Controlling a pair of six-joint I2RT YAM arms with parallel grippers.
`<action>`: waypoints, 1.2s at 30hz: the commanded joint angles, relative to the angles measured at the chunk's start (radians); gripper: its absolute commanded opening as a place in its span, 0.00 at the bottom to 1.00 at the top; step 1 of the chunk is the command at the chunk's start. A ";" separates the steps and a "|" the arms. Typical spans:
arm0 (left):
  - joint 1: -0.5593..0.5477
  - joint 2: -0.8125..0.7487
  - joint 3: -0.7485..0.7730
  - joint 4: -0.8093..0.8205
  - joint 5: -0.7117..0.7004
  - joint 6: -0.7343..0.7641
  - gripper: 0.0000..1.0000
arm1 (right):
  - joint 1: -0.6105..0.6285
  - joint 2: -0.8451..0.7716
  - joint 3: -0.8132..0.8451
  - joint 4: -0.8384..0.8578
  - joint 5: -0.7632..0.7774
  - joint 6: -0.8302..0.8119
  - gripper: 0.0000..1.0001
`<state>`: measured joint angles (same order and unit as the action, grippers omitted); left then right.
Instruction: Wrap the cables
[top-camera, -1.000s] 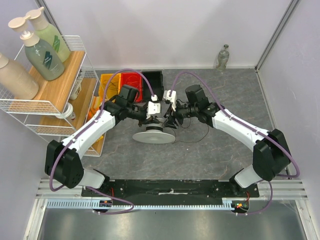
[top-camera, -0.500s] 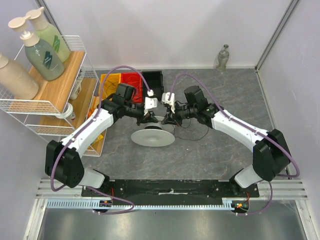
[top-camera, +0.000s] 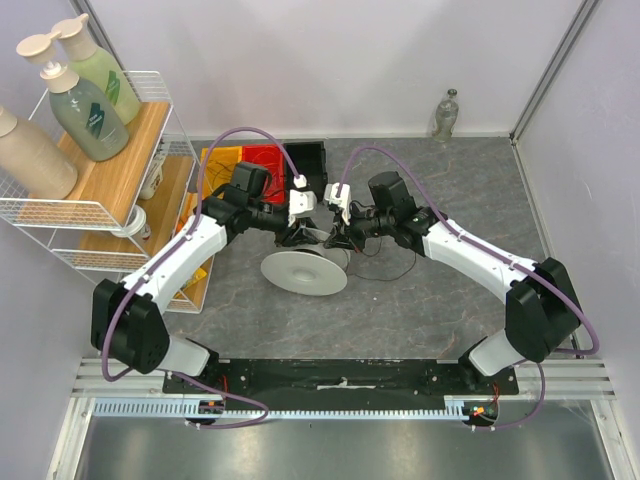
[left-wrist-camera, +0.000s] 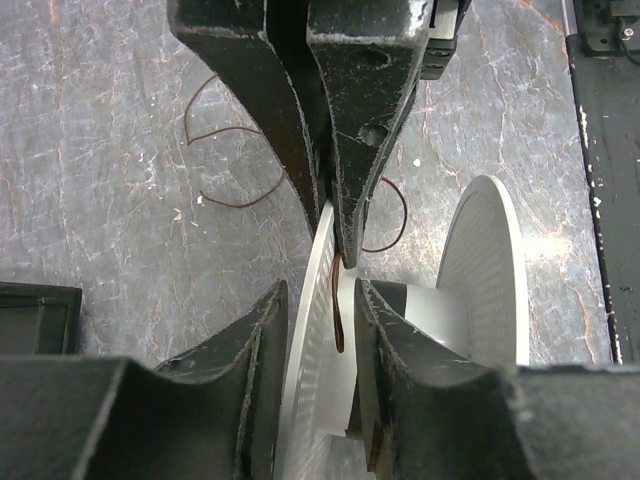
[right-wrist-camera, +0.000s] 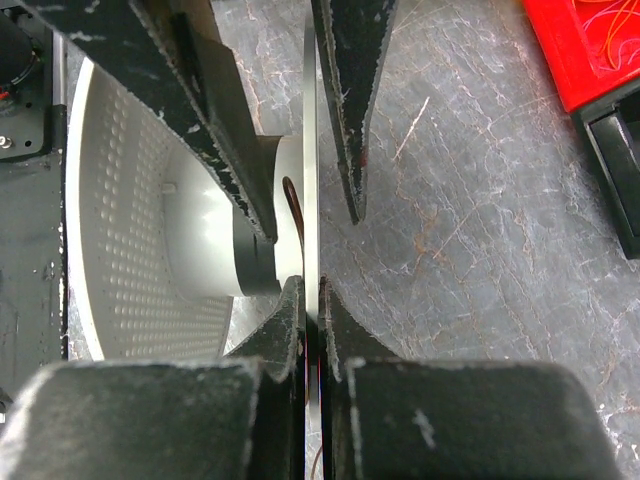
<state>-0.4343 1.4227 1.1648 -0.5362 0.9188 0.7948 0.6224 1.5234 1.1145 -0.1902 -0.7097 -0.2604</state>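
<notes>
A white round spool (top-camera: 303, 271) lies tilted on the grey table between both arms. My right gripper (right-wrist-camera: 310, 290) is shut on the thin edge of its upper flange (right-wrist-camera: 311, 150); it also shows in the left wrist view (left-wrist-camera: 328, 215). A short end of the thin dark cable (left-wrist-camera: 340, 305) hangs from its fingertips by the hub (left-wrist-camera: 415, 310). My left gripper (left-wrist-camera: 320, 295) is open and straddles the same flange without clamping it. More cable lies in loose loops on the table (left-wrist-camera: 235, 170), to the right of the spool (top-camera: 385, 268).
Orange (top-camera: 214, 166), red (top-camera: 262, 160) and black (top-camera: 308, 160) bins stand behind the spool. A wire rack (top-camera: 60, 210) with pump bottles is at the left. A small glass bottle (top-camera: 446, 114) stands at the back wall.
Both grippers have drawn back a little, the left one back and to the left. The spool has shifted slightly left and tilted more.
</notes>
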 joint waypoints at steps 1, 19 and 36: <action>-0.012 0.016 0.036 -0.002 0.043 0.037 0.40 | -0.006 -0.019 0.025 0.066 -0.005 0.021 0.00; -0.021 0.068 0.052 -0.042 0.018 0.104 0.25 | -0.001 -0.019 0.045 0.067 -0.022 -0.005 0.00; -0.021 0.085 0.067 -0.084 0.057 0.153 0.10 | 0.013 -0.016 0.056 0.063 -0.008 -0.025 0.00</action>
<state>-0.4492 1.4960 1.1912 -0.6018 0.9268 0.9035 0.6277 1.5234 1.1145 -0.2111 -0.6983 -0.2958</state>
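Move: The left hand sits open astride the upper rim of the spool's far flange. The cable's free end hangs along that flange's inner face, about 2 cm below the hand and 1 cm to its right. The near flange's middle is roughly 6 cm back, 3 cm left and 9 cm lower, and the black bin about 15 cm ahead, 3 cm left and 15 cm down. From the right hand, the cable end lies some 3 cm left, level fore and aft, 1 cm lower. The left fingers close on the cable end and the far flange's rim together, pinching the cable against its inner face, after the left hand eases down about 2 cm, its opening going from over a third to nearly shut. The right hand stays in place throughout, still pinching cable and rim just beside it. ##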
